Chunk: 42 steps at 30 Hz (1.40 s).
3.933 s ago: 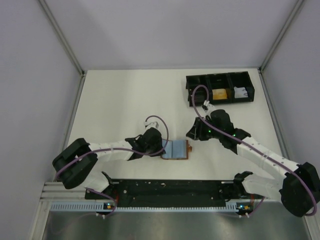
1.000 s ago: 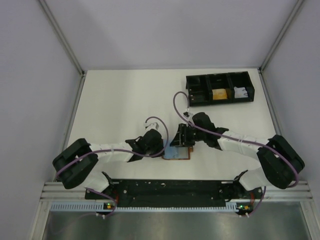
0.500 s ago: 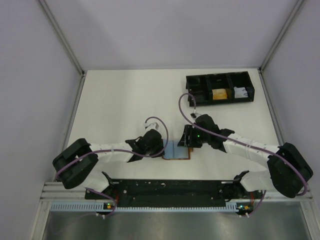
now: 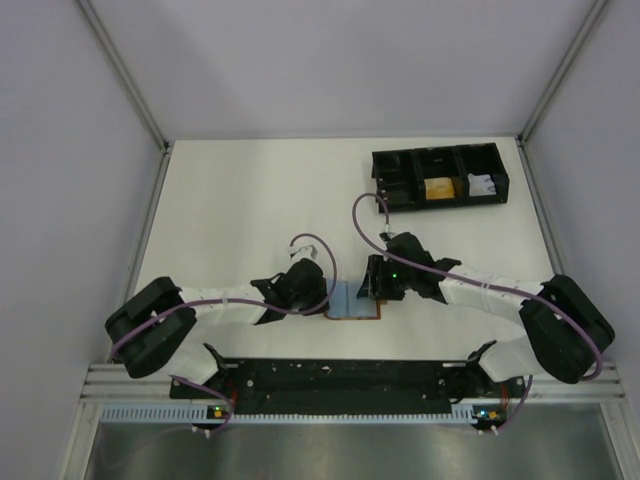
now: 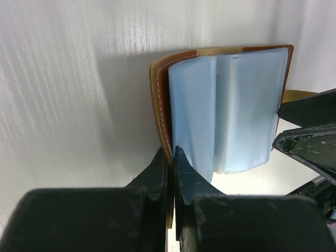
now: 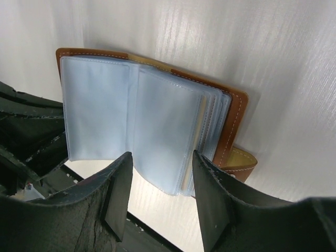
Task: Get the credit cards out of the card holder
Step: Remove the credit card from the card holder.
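Observation:
The card holder (image 4: 356, 301) lies open on the table, a brown cover (image 5: 160, 100) with pale blue plastic sleeves (image 6: 157, 123) fanned up. My left gripper (image 5: 169, 155) is shut on the cover's left edge, at the holder's left side (image 4: 318, 298). My right gripper (image 6: 163, 157) is open and hovers over the right-hand sleeves, one finger on each side of the loose stack; it sits at the holder's upper right (image 4: 373, 286). The credit cards are hidden in the cloudy sleeves; only a thin beige edge (image 6: 198, 131) shows between them. The closure tab (image 6: 242, 160) pokes out at the right.
A black three-compartment tray (image 4: 395, 160) stands at the back right with a yellow item (image 4: 438, 189) and a white item (image 4: 482, 184) in it. A black rail (image 4: 340, 375) runs along the near edge. Side walls close in the table.
The right gripper came in from the right to the holder, then shifted slightly back and its jaws widened a little. The left gripper kept its hold.

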Motion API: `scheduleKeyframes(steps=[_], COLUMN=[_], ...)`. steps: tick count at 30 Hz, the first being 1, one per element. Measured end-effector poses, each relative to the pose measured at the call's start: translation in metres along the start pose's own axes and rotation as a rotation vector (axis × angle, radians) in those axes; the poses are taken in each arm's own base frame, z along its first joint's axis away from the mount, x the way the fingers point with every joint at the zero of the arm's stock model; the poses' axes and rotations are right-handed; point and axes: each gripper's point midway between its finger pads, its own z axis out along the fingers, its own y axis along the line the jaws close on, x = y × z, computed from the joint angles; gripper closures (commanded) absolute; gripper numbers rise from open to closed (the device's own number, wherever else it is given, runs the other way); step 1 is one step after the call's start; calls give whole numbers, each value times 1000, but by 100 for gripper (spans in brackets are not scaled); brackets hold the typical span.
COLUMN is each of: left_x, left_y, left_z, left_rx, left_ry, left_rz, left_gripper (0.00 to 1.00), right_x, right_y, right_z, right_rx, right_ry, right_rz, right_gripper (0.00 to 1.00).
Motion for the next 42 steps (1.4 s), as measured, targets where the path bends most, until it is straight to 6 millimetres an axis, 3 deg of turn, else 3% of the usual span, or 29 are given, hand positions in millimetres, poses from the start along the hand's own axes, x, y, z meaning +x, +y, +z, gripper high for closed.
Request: scheduleKeyframes(steps=[20,42], left_x=[0,0], left_y=[0,-2], left_z=[0,1], left_rx=[1,21], left_ry=[0,-8], left_rz=[0,-9], left_gripper=[100,100], right_x=[2,-5], right_y=[9,63], right_z=[14,19], right_rx=[-61,-340], right_ry=[27,55], right_rz=[7,38], right_gripper=[50,51])
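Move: The clear sleeve on the open card holder's right half lies just under my right hand, its middle about 1 cm ahead, 1 cm left and some 2 cm below. The sleeves already turned over are roughly 8 cm left and 1 cm ahead; the holder's brown clasp is about 5 cm to the right, level with the hand. From my left hand, which is pinching the left cover, the right sleeve's middle is about 9 cm right and 3 cm ahead. I sweep my right hand about 6 cm to the left towards my left gripper, dipping a little first, then rising some 3 cm as I roll the wrist nearly 20 degrees, left side up. My half-open fingers take the right sleeve by its free edge and turn it over the binding like a page. My left hand keeps its pinch and holds the holder still. ##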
